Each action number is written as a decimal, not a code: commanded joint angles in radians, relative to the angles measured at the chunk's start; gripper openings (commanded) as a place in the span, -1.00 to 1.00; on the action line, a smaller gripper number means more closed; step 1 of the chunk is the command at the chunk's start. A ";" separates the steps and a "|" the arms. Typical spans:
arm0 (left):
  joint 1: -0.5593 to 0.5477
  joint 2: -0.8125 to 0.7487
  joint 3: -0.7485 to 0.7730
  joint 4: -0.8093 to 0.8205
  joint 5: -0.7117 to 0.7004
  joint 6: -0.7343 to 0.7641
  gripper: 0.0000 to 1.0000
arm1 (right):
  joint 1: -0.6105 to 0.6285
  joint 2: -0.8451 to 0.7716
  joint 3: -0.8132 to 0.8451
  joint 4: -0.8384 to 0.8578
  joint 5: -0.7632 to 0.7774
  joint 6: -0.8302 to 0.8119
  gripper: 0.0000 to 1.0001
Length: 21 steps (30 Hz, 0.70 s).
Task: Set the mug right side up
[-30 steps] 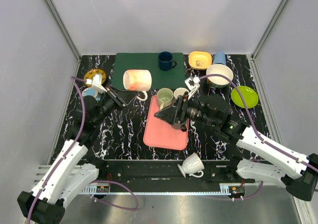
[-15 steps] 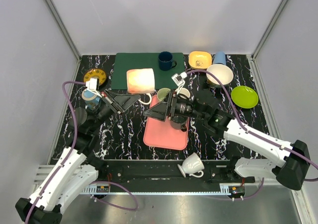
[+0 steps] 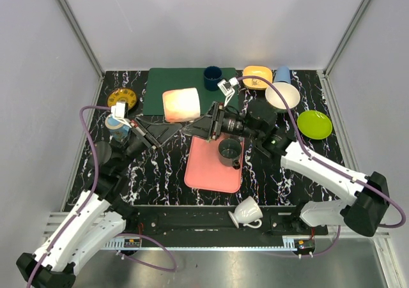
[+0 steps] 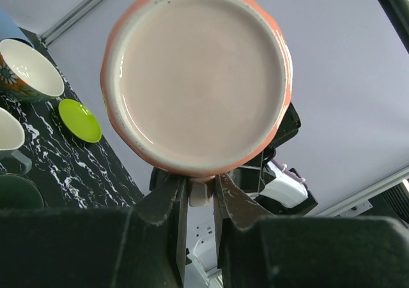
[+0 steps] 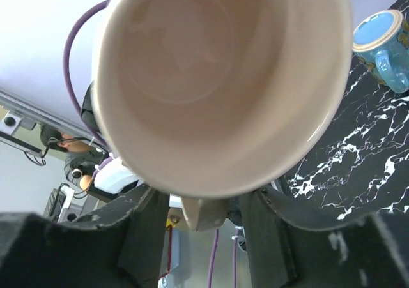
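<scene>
The pink mug (image 3: 181, 105) hangs on its side above the table's left middle, handle down. My left gripper (image 3: 171, 128) is shut on its handle. The left wrist view shows the mug's base (image 4: 198, 77), with the handle (image 4: 199, 195) pinched in the left gripper (image 4: 199, 186). My right gripper (image 3: 199, 127) is at the handle from the other side. The right wrist view looks into the mug's open mouth (image 5: 217, 83). The handle (image 5: 204, 214) sits inside the right gripper (image 5: 208, 205), whose jaws are half open and closing on it.
A pink tray (image 3: 204, 170) holds a dark mug (image 3: 229, 150). A white mug (image 3: 246, 211) lies at the front edge. At the back are a green mat (image 3: 153, 87), navy mug (image 3: 212, 77), yellow bowl (image 3: 255, 77), white bowl (image 3: 282, 96) and green plate (image 3: 314, 124). A blue mug (image 3: 117, 123) stands at the left.
My left gripper rose and kept hold of the mug's handle. My right arm swung left and away, bringing its open jaws around the handle and covering two mugs behind the tray.
</scene>
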 commanded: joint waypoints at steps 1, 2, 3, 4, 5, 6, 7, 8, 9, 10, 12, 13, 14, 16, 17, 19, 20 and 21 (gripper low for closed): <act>-0.029 -0.016 0.024 0.114 0.016 0.014 -1.00 | -0.006 0.026 0.060 0.060 -0.061 0.010 -0.05; -0.030 -0.016 0.022 0.116 0.018 0.016 -1.00 | -0.006 0.029 0.060 0.061 -0.064 0.014 -0.11; -0.033 -0.013 0.022 0.117 0.021 0.016 -1.00 | -0.006 0.032 0.062 0.063 -0.069 0.014 -0.18; -0.036 -0.011 0.021 0.119 0.021 0.016 -1.00 | -0.006 0.036 0.065 0.064 -0.080 0.018 -0.32; -0.040 -0.013 0.019 0.122 0.021 0.016 -1.00 | -0.006 0.039 0.065 0.069 -0.087 0.021 -0.42; -0.044 -0.008 0.021 0.122 0.023 0.019 -1.00 | -0.008 0.046 0.066 0.081 -0.097 0.026 -0.51; -0.046 -0.008 0.019 0.122 0.024 0.020 -1.00 | -0.008 0.052 0.065 0.092 -0.118 0.032 -0.58; -0.049 -0.008 0.015 0.122 0.024 0.020 -1.00 | -0.009 0.056 0.065 0.107 -0.136 0.044 -0.83; -0.049 -0.007 0.013 0.122 0.027 0.025 -1.00 | -0.009 0.065 0.065 0.124 -0.155 0.052 -0.95; -0.049 -0.007 0.013 0.120 0.030 0.026 -1.00 | -0.011 0.069 0.071 0.124 -0.187 0.056 -1.00; -0.049 -0.007 0.012 0.108 0.029 0.037 -1.00 | -0.011 0.066 0.071 0.117 -0.213 0.055 -1.00; -0.049 -0.008 0.013 0.088 0.032 0.040 -1.00 | -0.011 0.058 0.066 0.103 -0.216 0.035 -1.00; -0.050 -0.010 0.018 0.073 0.029 0.049 -0.96 | -0.011 0.047 0.063 0.080 -0.206 0.021 -1.00; -0.050 -0.023 0.024 0.001 0.000 0.089 -0.37 | -0.011 0.009 0.062 -0.008 -0.183 -0.037 -1.00; -0.049 -0.030 0.031 -0.025 -0.014 0.105 -0.14 | -0.014 -0.008 0.058 -0.032 -0.170 -0.052 -1.00; -0.047 -0.056 0.047 -0.111 -0.062 0.157 0.38 | -0.017 -0.055 0.057 -0.124 -0.131 -0.110 -1.00; -0.047 -0.065 0.056 -0.148 -0.080 0.175 0.49 | -0.019 -0.071 0.058 -0.152 -0.115 -0.124 -1.00; -0.047 -0.082 0.067 -0.194 -0.130 0.213 0.57 | -0.020 -0.098 0.060 -0.214 -0.083 -0.141 -1.00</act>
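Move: The orange mug, on its side in the left hand's grip, mouth to the right, has its body about 5 cm ahead of the left hand and 3 cm above it. From the right hand it lies some 5 cm ahead, 1 cm left and 3 cm up, the handle between that hand's open fingers. From the right hand, the dark mug on the tray is roughly 14 cm right, 4 ahead and 31 below; the green mug is about 8 right, 13 ahead, equally low. The right fingers shut on the orange mug's handle and keep it pinched, that hand turning some 5 degrees counter-clockwise and rising about a centimetre before sinking about 2. Only once that grip is made do the left fingers spread wide and let go of the handle, the left hand just starting to ease down and back by about a centimetre. ##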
